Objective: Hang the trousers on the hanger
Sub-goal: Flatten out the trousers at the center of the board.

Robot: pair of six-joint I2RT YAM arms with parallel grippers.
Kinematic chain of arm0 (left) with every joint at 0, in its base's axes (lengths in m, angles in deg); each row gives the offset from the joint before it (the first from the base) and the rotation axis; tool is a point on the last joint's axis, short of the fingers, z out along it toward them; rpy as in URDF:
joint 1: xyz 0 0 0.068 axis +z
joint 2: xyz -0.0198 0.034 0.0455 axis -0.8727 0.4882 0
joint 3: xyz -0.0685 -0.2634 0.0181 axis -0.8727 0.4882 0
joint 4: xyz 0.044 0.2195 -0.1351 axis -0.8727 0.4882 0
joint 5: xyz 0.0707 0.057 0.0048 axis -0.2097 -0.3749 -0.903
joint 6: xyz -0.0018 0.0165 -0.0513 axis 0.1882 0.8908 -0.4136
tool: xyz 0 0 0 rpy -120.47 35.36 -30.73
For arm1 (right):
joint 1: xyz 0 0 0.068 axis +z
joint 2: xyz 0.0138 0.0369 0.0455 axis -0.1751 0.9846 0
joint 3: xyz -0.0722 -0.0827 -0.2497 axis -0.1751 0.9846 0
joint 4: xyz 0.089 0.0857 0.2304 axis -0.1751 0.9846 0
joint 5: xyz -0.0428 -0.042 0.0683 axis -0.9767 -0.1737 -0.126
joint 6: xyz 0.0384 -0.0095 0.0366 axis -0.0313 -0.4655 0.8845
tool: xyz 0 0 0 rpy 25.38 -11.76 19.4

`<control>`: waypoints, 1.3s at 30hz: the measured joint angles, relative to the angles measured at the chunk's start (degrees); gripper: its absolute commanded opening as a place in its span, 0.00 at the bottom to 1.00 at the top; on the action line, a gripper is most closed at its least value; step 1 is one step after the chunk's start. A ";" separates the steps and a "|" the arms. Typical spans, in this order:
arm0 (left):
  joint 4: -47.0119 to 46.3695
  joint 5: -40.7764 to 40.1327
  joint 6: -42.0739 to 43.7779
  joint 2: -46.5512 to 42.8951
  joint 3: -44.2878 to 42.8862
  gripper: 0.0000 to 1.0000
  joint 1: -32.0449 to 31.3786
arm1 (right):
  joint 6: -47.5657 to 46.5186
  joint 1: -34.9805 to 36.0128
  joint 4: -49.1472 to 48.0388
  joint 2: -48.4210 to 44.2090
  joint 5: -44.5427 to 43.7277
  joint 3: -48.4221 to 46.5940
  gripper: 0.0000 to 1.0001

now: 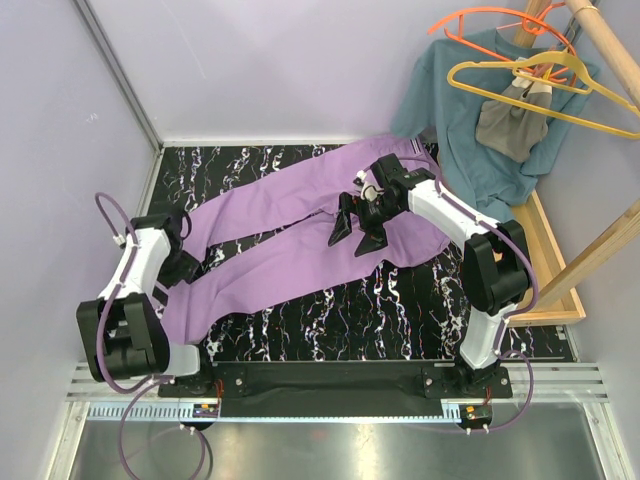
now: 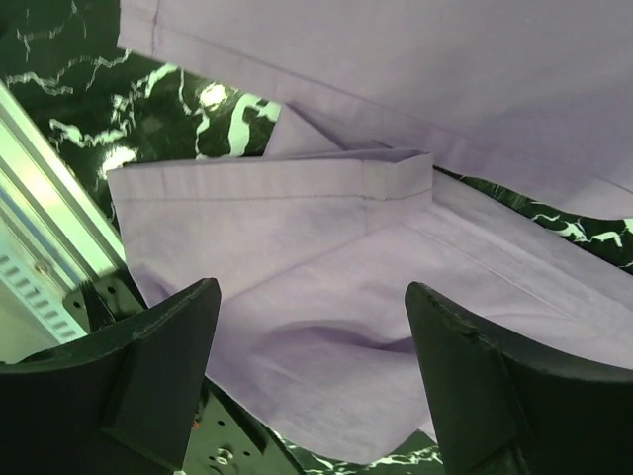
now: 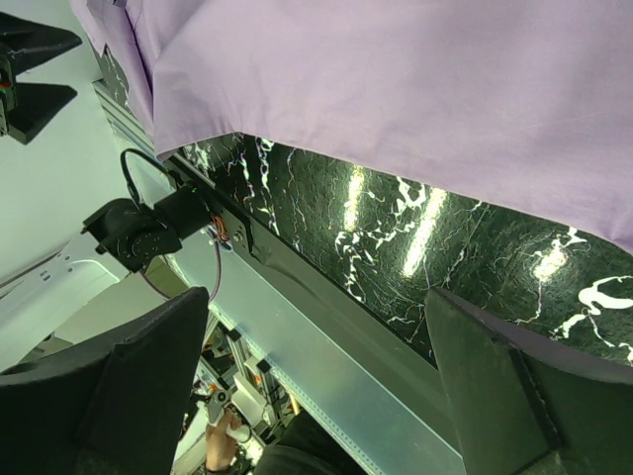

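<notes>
The lilac trousers lie spread on the black marble table, with the waist at the back right and the legs running to the near left. My left gripper is open low over the leg ends. In the left wrist view its jaws stand wide apart over rumpled lilac cloth, near a folded hem, and grip nothing. My right gripper hovers open above the trousers' middle; its jaws are empty, with the trousers below them. The yellow hanger hangs on the rack at the back right.
A teal shirt and a small grey garment hang from the wooden rack, with an orange hanger above them. A wooden frame borders the table's right side. A metal rail runs along the near edge.
</notes>
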 measured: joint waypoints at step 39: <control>-7.30 -7.17 16.68 14.51 -0.50 0.00 8.87 | 0.15 0.07 -0.24 0.72 0.50 0.00 0.98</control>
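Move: The folded front corner of the near trouser leg's hem lies about 3 cm ahead of the left gripper, 2 cm to its left and 6 cm below. The same hem's rear corner is about 9 cm back and 9 cm left of the gripper; the far leg's end corner is roughly 2 cm back and 12 cm left of it. From the right hand, the folded corner is about 38 cm left, 7 cm back and 11 cm down. Sink the left gripper about 6 cm, easing 3 cm forward and a little left onto the folded hem corner, with the wrist turning some 15 degrees clockwise as the fingers narrow. Shut the fingers to pinch the fold, then pull it back and left about 5 cm, speeding up and rising slightly. ##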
